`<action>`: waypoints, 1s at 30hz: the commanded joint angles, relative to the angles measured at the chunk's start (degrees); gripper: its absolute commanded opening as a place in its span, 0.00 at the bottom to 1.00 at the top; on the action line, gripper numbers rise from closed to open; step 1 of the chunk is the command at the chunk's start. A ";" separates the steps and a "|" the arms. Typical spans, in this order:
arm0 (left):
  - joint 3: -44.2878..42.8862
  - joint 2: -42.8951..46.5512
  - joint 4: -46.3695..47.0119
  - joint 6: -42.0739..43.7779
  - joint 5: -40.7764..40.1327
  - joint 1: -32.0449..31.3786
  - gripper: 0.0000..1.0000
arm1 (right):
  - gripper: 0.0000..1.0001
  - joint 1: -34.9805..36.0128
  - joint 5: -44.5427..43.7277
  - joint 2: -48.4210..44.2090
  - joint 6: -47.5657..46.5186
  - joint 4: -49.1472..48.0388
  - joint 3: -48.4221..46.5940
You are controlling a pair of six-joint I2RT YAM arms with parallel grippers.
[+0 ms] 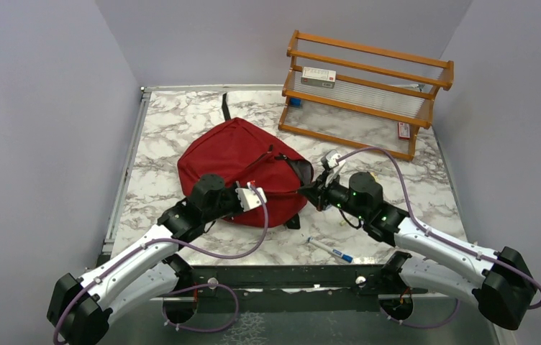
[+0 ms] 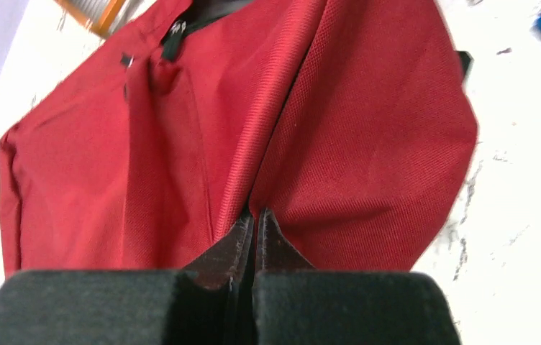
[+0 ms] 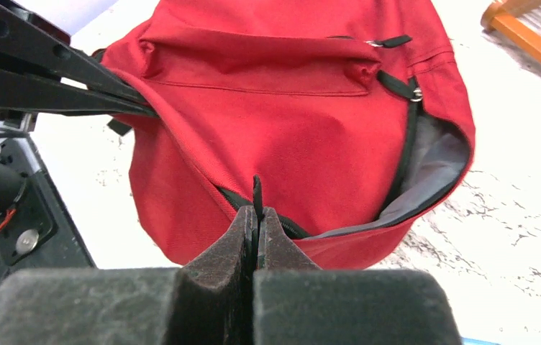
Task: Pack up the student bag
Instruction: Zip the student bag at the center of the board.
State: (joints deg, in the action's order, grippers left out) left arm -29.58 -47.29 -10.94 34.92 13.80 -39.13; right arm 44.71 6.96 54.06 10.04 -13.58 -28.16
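Note:
The student bag (image 1: 239,158) is a dark-red backpack lying on the marble table, its front pocket facing up. In the right wrist view its main zip stands partly open along the right side, showing grey lining (image 3: 433,169). My left gripper (image 2: 255,214) is shut on a pinched fold of the bag's red fabric (image 2: 339,129) at its near edge; its fingers (image 3: 73,83) show in the right wrist view too. My right gripper (image 3: 257,210) is shut on the black zipper pull (image 3: 257,188) at the bag's near right side, close to the left gripper (image 1: 285,192).
A wooden rack (image 1: 368,93) stands at the back right with a small white box (image 1: 318,77) on a shelf. A pen with a blue cap (image 1: 331,251) lies near the table's front edge. Grey walls close in on both sides.

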 commanded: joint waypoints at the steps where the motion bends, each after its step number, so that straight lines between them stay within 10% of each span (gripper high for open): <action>1: -0.61 0.72 -7.41 -2.47 -20.41 2.47 0.00 | 0.01 -0.59 -9.99 1.55 -1.60 3.46 -3.36; 7: -0.79 4.93 -8.40 -1.11 -21.93 3.97 0.03 | 0.01 -0.59 -10.50 2.36 -0.68 4.50 -4.27; 15: -2.33 11.49 -7.55 3.47 10.34 3.98 0.53 | 0.01 -0.58 5.27 1.72 -3.72 -1.10 -4.16; 30: -2.72 6.22 2.41 0.19 31.52 2.55 0.61 | 0.01 -0.30 35.01 12.02 4.84 -9.33 -10.80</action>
State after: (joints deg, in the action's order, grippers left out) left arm -32.21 -41.63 -11.44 36.25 37.98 -35.73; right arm 44.14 33.23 65.65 8.84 -14.90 -37.23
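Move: The zip pull at the center of the bag is between my right fingers; my left hand pinches a fold of red fabric about 13 cm to the left of it, some 1 cm back and 3 cm lower. From my right hand, the open grey zip gap begins roughly 6 cm ahead, in line sideways and a little lower. The black strap end lies about 10 cm back and 1 cm left, down on the table. My left hand first tugs the fold about 4 cm left and slightly forward, then opens, lets go and swings back, right and up, turning clockwise some 30 degrees, until its open fingers hover around the zip line near my right fingertips. My right hand keeps its pinch on the zip pull; after a small push forward it draws it about 6 cm left and 5 cm back, turning counter-clockwise. ##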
